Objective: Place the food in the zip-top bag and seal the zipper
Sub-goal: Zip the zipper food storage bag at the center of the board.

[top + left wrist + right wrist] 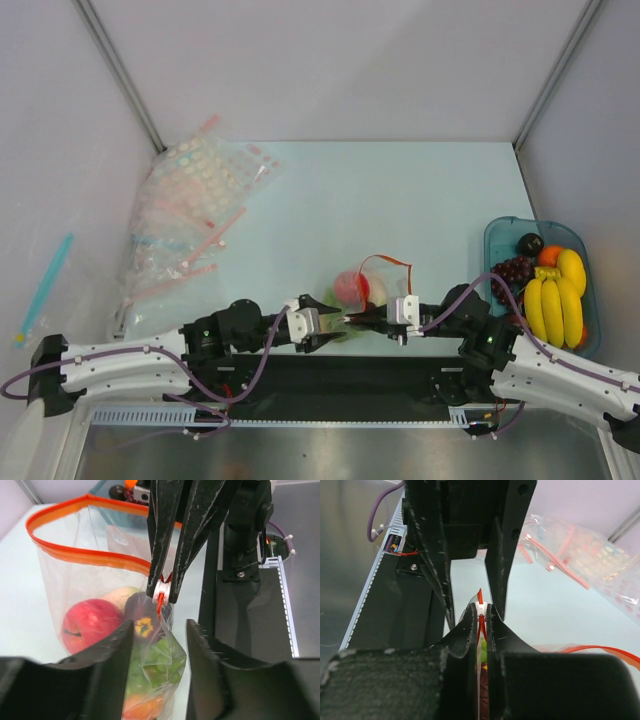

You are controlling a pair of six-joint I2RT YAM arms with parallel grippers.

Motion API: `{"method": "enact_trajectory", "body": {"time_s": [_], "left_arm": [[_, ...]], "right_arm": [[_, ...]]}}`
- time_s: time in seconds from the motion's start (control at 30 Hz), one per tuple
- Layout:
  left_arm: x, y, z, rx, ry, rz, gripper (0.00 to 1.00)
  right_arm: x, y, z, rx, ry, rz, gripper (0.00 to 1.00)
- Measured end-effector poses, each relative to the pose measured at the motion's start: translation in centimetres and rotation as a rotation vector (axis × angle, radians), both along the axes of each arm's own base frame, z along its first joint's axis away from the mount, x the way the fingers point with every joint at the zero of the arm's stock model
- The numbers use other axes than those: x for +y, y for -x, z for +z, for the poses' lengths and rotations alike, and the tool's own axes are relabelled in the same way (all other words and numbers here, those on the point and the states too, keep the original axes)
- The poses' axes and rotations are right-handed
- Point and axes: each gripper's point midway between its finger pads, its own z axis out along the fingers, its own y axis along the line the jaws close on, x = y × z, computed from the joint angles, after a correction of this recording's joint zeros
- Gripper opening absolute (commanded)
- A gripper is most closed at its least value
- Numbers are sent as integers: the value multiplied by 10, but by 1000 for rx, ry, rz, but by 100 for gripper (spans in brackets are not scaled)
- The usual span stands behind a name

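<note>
The zip-top bag point(70, 582) stands on the table with its mouth open. Its red-orange zipper point(75, 555) forms a wide loop, also seen in the top view point(390, 260). Inside lie food pieces: a red round one point(90, 622), a dark one with a yellow flower point(142, 622), green pieces point(160, 660) and an orange one point(142, 710). My right gripper point(481, 611) is shut on the white slider point(161, 589) at the zipper's near end. My left gripper point(160, 630) is open, with the bag's near corner between its fingers.
A heap of dotted clear bags with pink strips point(195, 215) lies at the back left. A blue tray point(497, 232) at the right holds yellow bananas point(555, 300) and purple grapes point(512, 272). A black mat point(340, 375) runs along the near edge.
</note>
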Motion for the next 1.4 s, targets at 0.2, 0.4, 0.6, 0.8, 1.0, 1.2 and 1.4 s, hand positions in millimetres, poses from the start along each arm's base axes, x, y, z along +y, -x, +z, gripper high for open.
{"method": "enact_trajectory", "body": {"time_s": [0.2,0.4,0.6,0.8,1.0,1.2,1.4], "left_arm": [[-4,-1,-7,-22,-32,-10,0],[1,0,8,-40,15,-9,0],[17,5,35,-66,118,-9,0],[21,7,43,-68,150,-9,0],[28,-1,49,-57,175,49,0],[51,-13,59,-50,253,158,0],[73,-35,64,-19,297,325,0]], "right_arm": [[1,3,-1,1,4,18,0],[2,4,5,-10,-18,23,0],[2,5,22,-6,-65,23,0],[2,6,32,46,-80,5,0],[1,-2,33,83,-61,-54,0],[-1,-11,32,93,-57,-110,0],[-4,-22,27,114,-47,-180,0]]}}
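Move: The bag's left zipper end hangs just off the left hand's open fingers, about 1 cm to the right and 1 cm below. The white slider is roughly 2 cm to the right and 2 cm above that hand, level fore and aft, already pinched by the right fingers; the zipper end lies some 2 cm left of the right hand and 3 cm below. From the left hand, the open mouth bows out about 11 cm ahead and 9 cm right, at nearly the same height, and the red fruit is about 10 cm ahead, 3 cm right and 9 cm down. The left fingers close on the zipper end beside the slider after dipping slightly, then pull that end up and left, pausing briefly before swinging out left and forward: about 7 cm left, 6 cm up and 3 cm forward, fingertips tilting up and turning forward some 25 degrees. The right hand keeps its pinch on the slider, rising about 3 cm, then easing 2 cm forward. ##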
